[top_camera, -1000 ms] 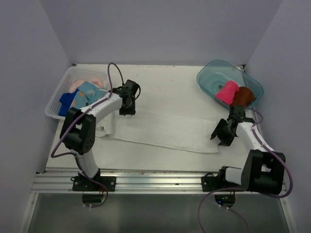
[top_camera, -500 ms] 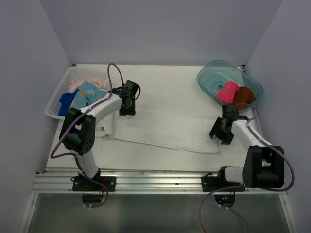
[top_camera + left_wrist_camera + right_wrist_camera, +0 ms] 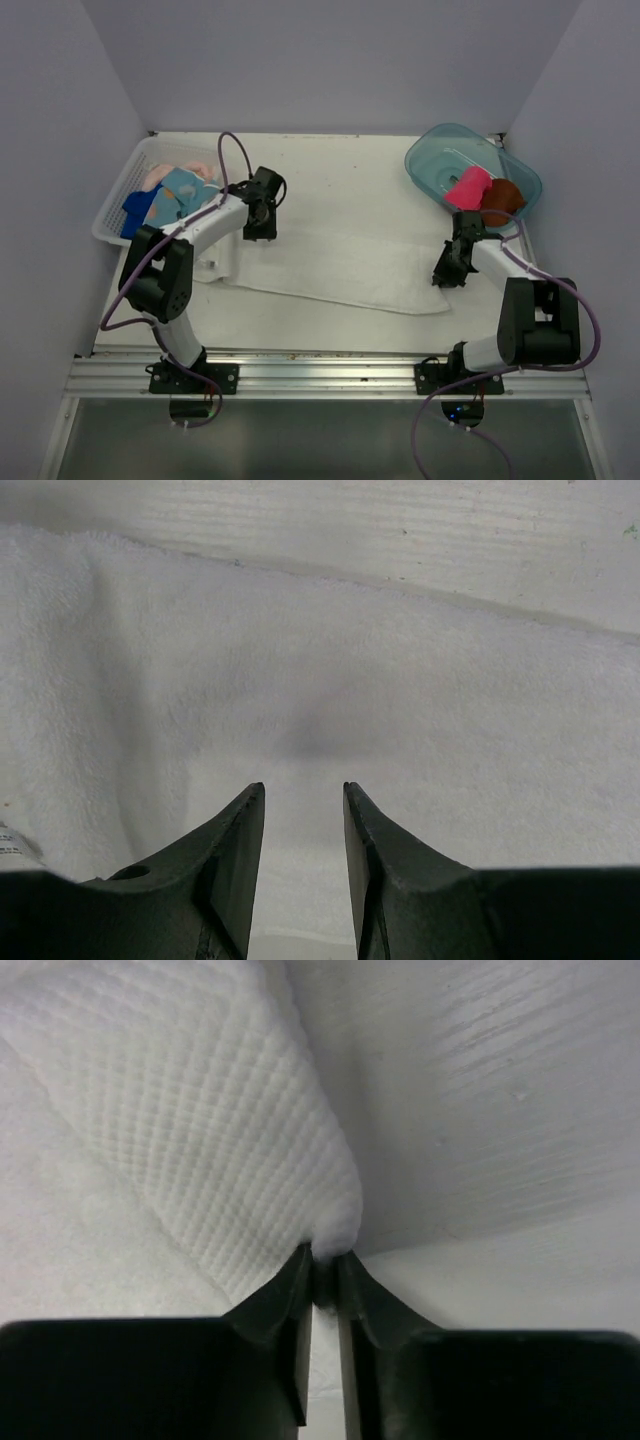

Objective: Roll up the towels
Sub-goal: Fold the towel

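A white towel [image 3: 330, 265] lies spread flat across the middle of the table. Its terry surface [image 3: 330, 670] fills the left wrist view. My left gripper [image 3: 258, 233] hangs over the towel's far left part, its jaws [image 3: 303, 786] open with only cloth showing in the gap. My right gripper [image 3: 443, 277] is at the towel's right end, shut on the towel's corner [image 3: 335, 1228], which bunches up between the fingertips [image 3: 300, 1265]. A pink towel [image 3: 467, 188] and a brown towel [image 3: 501, 198] sit rolled in the teal tub [image 3: 435, 160].
A white lattice basket [image 3: 108, 222] at the back left holds a light blue printed towel [image 3: 183, 190], a royal blue one [image 3: 136, 210] and a peach one [image 3: 165, 173]. Walls close in both sides and the back.
My right gripper has moved in to the towel's right end and shut on its corner. The left gripper has hardly moved and stays open.
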Robot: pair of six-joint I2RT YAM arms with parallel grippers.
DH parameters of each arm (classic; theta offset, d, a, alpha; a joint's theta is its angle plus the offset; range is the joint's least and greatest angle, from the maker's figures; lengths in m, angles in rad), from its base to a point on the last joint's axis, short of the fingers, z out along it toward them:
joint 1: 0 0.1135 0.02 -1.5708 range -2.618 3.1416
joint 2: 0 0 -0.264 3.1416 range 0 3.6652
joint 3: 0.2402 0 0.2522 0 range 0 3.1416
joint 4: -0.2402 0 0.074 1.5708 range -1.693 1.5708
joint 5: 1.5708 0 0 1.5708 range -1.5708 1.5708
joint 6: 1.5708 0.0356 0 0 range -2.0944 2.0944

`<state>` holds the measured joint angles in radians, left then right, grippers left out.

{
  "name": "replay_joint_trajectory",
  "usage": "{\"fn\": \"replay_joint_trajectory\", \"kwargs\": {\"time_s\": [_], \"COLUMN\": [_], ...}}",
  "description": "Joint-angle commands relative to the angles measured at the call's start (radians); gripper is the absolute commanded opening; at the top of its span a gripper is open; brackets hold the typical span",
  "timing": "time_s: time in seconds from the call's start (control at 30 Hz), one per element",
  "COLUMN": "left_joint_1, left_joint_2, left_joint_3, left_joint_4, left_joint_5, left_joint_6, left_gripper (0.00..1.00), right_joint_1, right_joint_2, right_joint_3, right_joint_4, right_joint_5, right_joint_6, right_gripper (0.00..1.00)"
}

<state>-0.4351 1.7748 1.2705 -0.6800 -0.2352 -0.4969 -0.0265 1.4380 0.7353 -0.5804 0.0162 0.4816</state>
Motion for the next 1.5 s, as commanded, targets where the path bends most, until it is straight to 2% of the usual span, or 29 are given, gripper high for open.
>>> {"fn": "replay_joint_trajectory", "kwargs": {"time_s": [0.0,0.03,0.07,0.27,0.43,0.6,0.63,0.8,0.87,1.07,1.33,1.47], "left_joint_1": [0.018,0.019,0.021,0.022,0.001,-0.137,-0.175,-0.281,-0.35,-0.451,-0.505,-0.487], "left_joint_2": [-0.051,-0.049,-0.049,-0.052,-0.003,0.101,0.113,0.193,0.222,0.281,0.367,0.306], "left_joint_3": [-0.01,-0.01,-0.011,-0.052,-0.1,-0.016,0.003,0.043,0.078,0.167,0.357,0.402], "left_joint_4": [0.016,0.01,0.007,0.033,0.106,0.134,0.152,0.183,0.186,0.192,0.166,0.091], "left_joint_5": [0.008,0.002,-0.001,0.016,0.059,0.112,0.16,0.227,0.262,0.309,0.367,0.376], "left_joint_6": [-0.012,-0.011,-0.008,0.001,0.001,-0.035,-0.046,-0.074,-0.094,-0.108,-0.089,-0.057], "left_gripper": [0.41,0.41,0.41,0.41,0.39,0.38,0.38,0.38,0.38,0.38,0.38,0.37], "right_joint_1": [0.004,0.004,0.005,-0.001,-0.039,-0.053,-0.055,-0.058,-0.058,-0.058,-0.056,-0.035], "right_joint_2": [-0.008,-0.017,-0.037,-0.197,-0.369,-0.456,-0.468,-0.554,-0.586,-0.593,-0.582,-0.547], "right_joint_3": [-0.036,-0.033,-0.028,0.018,0.064,0.148,0.182,0.275,0.294,0.357,0.403,0.437], "right_joint_4": [0.071,0.064,0.05,-0.07,-0.156,-0.271,-0.286,-0.367,-0.375,-0.389,-0.368,-0.357], "right_joint_5": [0.019,0.036,0.068,0.234,0.251,0.326,0.338,0.404,0.381,0.32,0.141,0.056], "right_joint_6": [0.018,0.025,0.032,0.094,0.115,0.123,0.118,0.117,0.124,0.091,0.072,0.061], "right_gripper": [0.12,0.02,0.0,0.0,0.0,0.0,0.0,0.0,0.0,0.0,0.0,0.0]}}
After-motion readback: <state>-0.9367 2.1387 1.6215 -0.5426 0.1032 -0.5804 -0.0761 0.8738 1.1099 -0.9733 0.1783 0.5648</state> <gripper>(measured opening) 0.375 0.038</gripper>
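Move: The towel's right edge is already between the right hand's nearly shut fingers, at its hand point. The towel's near right corner lies about 8 cm back and 3 cm right, the teal tub some 26 cm ahead and 9 cm right. From the left hand, hovering roughly 5 cm above the towel, the towel's middle is about 18 cm right and 7 cm back; the label end is some 13 cm left and 6 cm back. Upward goes the right hand, some 22 cm, once its fingers have finished closing on the towel's right edge; it drifts a little right and tilts about 30 degrees to point more forward. The left hand, fingers still part open, sinks about 4 cm close over the towel, then sweeps some 28 cm right and 9 cm back across its middle towards the right half, turning about 30 degrees clockwise and seeming to push the cloth along. ##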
